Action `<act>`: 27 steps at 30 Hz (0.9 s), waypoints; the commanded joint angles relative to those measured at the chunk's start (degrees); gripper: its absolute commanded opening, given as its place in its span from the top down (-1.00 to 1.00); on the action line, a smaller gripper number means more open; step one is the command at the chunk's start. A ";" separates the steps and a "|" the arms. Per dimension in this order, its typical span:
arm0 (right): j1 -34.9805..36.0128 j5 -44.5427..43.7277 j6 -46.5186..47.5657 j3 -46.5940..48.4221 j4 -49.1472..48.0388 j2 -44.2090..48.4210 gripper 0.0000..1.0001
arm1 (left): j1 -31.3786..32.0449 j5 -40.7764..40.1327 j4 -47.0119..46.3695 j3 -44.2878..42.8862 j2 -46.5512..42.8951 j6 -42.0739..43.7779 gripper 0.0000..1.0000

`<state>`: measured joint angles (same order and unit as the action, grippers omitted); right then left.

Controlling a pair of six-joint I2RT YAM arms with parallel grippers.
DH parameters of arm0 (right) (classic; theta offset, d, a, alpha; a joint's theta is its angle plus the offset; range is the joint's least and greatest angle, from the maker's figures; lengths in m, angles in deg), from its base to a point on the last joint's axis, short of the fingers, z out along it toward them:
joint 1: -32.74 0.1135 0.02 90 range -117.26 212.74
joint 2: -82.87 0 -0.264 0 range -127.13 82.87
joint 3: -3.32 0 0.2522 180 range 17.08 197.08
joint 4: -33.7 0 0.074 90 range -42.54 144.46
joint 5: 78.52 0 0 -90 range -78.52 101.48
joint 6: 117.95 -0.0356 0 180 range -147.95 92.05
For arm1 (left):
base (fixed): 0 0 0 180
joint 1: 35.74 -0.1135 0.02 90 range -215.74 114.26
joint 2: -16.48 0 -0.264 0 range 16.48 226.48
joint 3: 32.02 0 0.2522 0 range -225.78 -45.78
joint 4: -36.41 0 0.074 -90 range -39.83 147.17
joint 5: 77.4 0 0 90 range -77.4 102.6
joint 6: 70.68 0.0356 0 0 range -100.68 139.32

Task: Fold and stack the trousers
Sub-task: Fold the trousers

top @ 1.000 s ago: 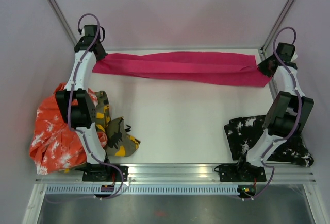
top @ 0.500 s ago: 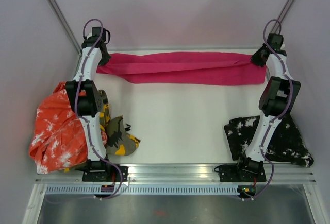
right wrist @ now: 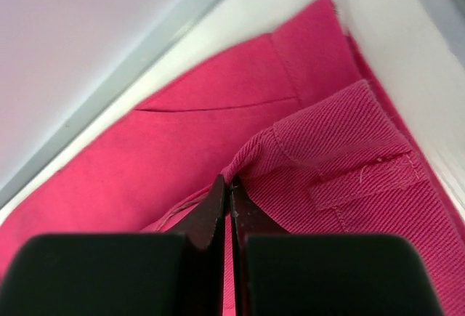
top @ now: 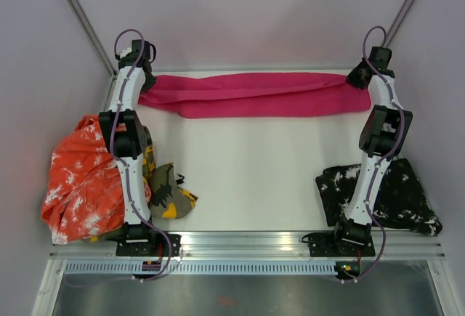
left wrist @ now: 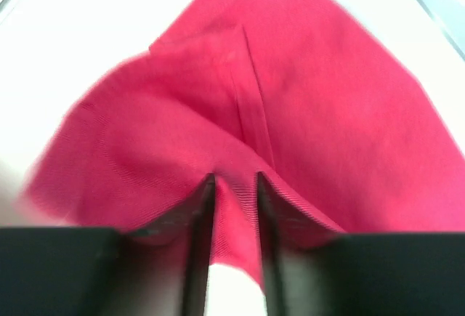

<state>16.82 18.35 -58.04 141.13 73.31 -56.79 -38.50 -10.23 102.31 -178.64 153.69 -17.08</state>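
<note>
The magenta-pink trousers (top: 254, 94) lie stretched in a long band across the back of the table (top: 247, 171). At their left end, my left gripper (top: 143, 78) (left wrist: 234, 181) has its jaws a little apart, with a fold of the pink cloth (left wrist: 240, 112) still lying between the fingers. My right gripper (top: 357, 78) (right wrist: 230, 181) is shut on the waistband edge of the same pair (right wrist: 341, 163) at the right end, close to the back right corner.
Orange-white mottled trousers (top: 83, 181) are heaped at the left edge, with a camouflage pair (top: 167, 192) beside them. A black white-splattered pair (top: 399, 196) lies at the front right. The back rail (right wrist: 145, 54) and side walls are close to both grippers.
The right arm reached a little further back, the pink trousers staying near the rear rail. The left jaws, shut before, have parted slightly; the right stays shut on the cloth.
</note>
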 commanded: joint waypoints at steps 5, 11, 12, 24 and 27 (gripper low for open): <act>-0.25 13.16 -3.05 6.54 -14.59 -5.71 0.45 | -1.98 0.15 -8.98 -6.79 0.96 3.70 -0.47; 0.63 13.16 -0.16 7.09 -13.99 -5.20 -0.28 | -2.24 1.20 -9.60 -5.41 -6.65 7.31 -0.71; 0.63 13.34 0.55 6.56 -13.72 -3.62 -0.32 | -2.16 3.99 -9.43 -0.52 -9.04 7.14 -0.71; 1.59 8.15 -1.38 -10.57 -10.11 13.88 -0.33 | 1.89 1.29 -5.47 34.68 -27.17 -13.94 -0.66; 1.95 8.60 -1.38 -14.61 -10.11 16.16 -0.33 | 1.89 1.56 -2.67 34.77 -25.94 -19.04 -0.63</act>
<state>18.02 26.96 -58.58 129.46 63.98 -44.27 -36.16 -8.31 96.52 -144.50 126.39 -26.90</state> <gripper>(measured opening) 0.668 0.822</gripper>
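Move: The right fingers are shut on the trousers' folded-over layer; the trousers' far edge runs about 4 cm ahead and 2 cm below, their right end some 5 cm right and 2 cm back. For the left hand, already parting its fingers, the trousers' near left corner is roughly 5 cm back, 4 cm left and 5 cm below. Camouflage cloth lies about 33 cm back and 9 cm right of the left hand, orange cloth 33 cm back and 10 cm left. Carry the right hand's held layer about 4 cm forward and a little left towards the far edge, opening to let go, then lift off some 8 cm, drawing back. Let the left hand slip forward and left as its fingers open wide, raise it clear of the cloth, then sweep it back about 13 cm and somewhat right, towards the robot's side of the trousers, sinking at the last. ##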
